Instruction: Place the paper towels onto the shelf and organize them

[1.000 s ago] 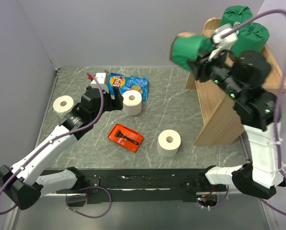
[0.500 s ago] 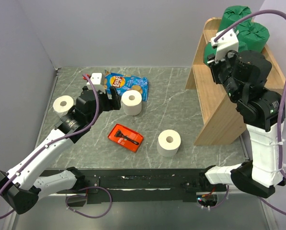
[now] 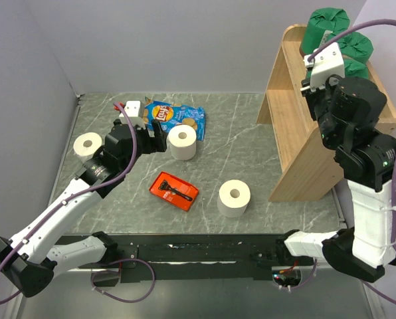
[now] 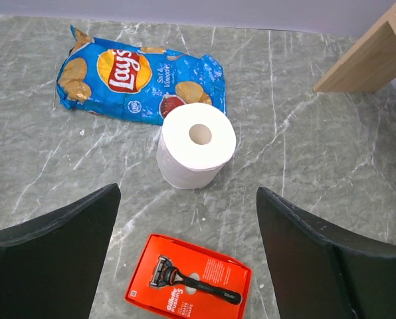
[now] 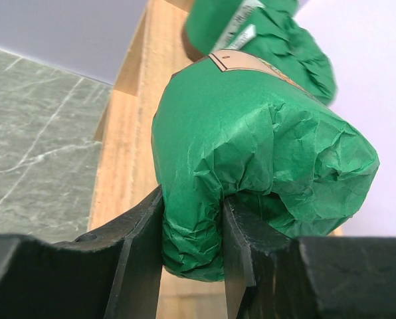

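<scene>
Three bare white paper towels stand on the table: one at far left (image 3: 89,144), one in the middle (image 3: 183,142) (image 4: 197,145), one near the front (image 3: 234,198). My left gripper (image 3: 157,137) (image 4: 188,193) is open and empty, hovering just short of the middle roll. Two green-wrapped rolls (image 3: 325,25) (image 3: 355,45) sit on top of the wooden shelf (image 3: 297,126) (image 5: 128,133). My right gripper (image 5: 191,219) is shut on a third green roll (image 5: 251,153), held over the shelf's top beside another green roll (image 5: 278,33). My wrist hides this gripper in the top view.
A blue chip bag (image 3: 177,116) (image 4: 138,76) lies behind the middle roll. A flat red razor pack (image 3: 175,191) (image 4: 188,286) lies under my left gripper. A small white camera mount sits on my left arm. Grey walls close the left and back.
My right arm has carried the green roll from left of the shelf to over its top, beside the two green rolls. My left gripper has drawn back slightly and opened a little wider.
</scene>
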Robot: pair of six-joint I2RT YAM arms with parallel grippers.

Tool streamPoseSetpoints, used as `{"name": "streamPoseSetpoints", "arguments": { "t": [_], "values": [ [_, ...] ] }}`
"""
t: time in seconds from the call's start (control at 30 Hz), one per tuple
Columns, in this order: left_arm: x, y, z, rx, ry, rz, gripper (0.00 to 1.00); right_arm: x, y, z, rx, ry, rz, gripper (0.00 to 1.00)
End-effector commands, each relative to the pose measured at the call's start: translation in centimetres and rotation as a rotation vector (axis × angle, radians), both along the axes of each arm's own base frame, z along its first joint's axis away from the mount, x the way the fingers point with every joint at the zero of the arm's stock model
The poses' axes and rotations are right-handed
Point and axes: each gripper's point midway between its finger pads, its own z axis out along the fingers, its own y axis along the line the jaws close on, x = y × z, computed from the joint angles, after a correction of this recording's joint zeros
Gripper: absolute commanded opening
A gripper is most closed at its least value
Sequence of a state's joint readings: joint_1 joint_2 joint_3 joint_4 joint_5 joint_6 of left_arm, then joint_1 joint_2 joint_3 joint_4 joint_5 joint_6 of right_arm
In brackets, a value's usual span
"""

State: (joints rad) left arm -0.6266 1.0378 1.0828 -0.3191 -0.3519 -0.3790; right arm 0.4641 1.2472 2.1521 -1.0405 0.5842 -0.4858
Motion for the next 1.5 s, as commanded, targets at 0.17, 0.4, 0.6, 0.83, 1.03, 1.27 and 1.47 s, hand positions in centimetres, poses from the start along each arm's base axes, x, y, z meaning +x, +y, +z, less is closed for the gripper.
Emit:
{"name": "streamPoseSetpoints", "arguments": {
  "t": [0.17, 0.4, 0.6, 0.83, 1.03, 1.27, 1.47],
  "values": [
    [0.2, 0.0, 1.7, -0.049, -0.044, -0.016, 0.91, -2.1, -2.6, 1.5, -0.025, -0.041, -0.088, 0.37],
    [0.1, 0.1, 1.8, -0.051, -0.048, -0.013, 0.91, -2.5, -3.3, 1.9, -0.041, -0.079, -0.110, 0.41],
    [0.1, 0.2, 1.9, -0.056, -0.051, -0.014, 0.90, -2.8, -3.8, 2.2, -0.085, -0.070, -0.122, 0.49],
    [0.0, 0.5, 2.1, -0.053, -0.059, -0.003, 0.90, -2.9, -3.9, 2.0, -0.107, -0.057, -0.118, 0.51],
    [-0.1, 0.6, 2.2, -0.055, -0.065, 0.001, 0.90, -1.9, -4.3, 2.1, -0.165, -0.074, -0.136, 0.57],
    [-0.1, 0.6, 2.3, -0.055, -0.066, 0.001, 0.90, -0.6, -5.2, 2.8, -0.188, -0.092, -0.162, 0.64],
    [-0.1, 0.6, 2.4, -0.058, -0.068, -0.003, 0.90, 0.0, -5.3, 2.9, -0.208, -0.073, -0.172, 0.68]
  ]
}}
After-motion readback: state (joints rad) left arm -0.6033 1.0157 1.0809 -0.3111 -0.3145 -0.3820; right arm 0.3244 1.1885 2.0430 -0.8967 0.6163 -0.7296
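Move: The third green paper towel pack is already pinched by its crumpled top in the right gripper, over the shelf top. Its resting spot lies about 4 cm ahead, 5 cm right and 4 cm below. At much the same height, the nearer green pack stands roughly 12 cm ahead and 3 cm right, the farther one 19 cm ahead and 4 cm left. From the left hand that spot is level ahead, some 48 cm right, 18 cm higher. Carry the green pack about 2 cm right and 1.5 cm back, settling down a centimetre onto the shelf top, then part the right gripper's fingers to release its crumpled top. Keep opening while you shift 3 cm farther right, rise about 2 cm and ease forward slightly, rolling the hand's left side down some 10 degrees and turning it a little clockwise. ##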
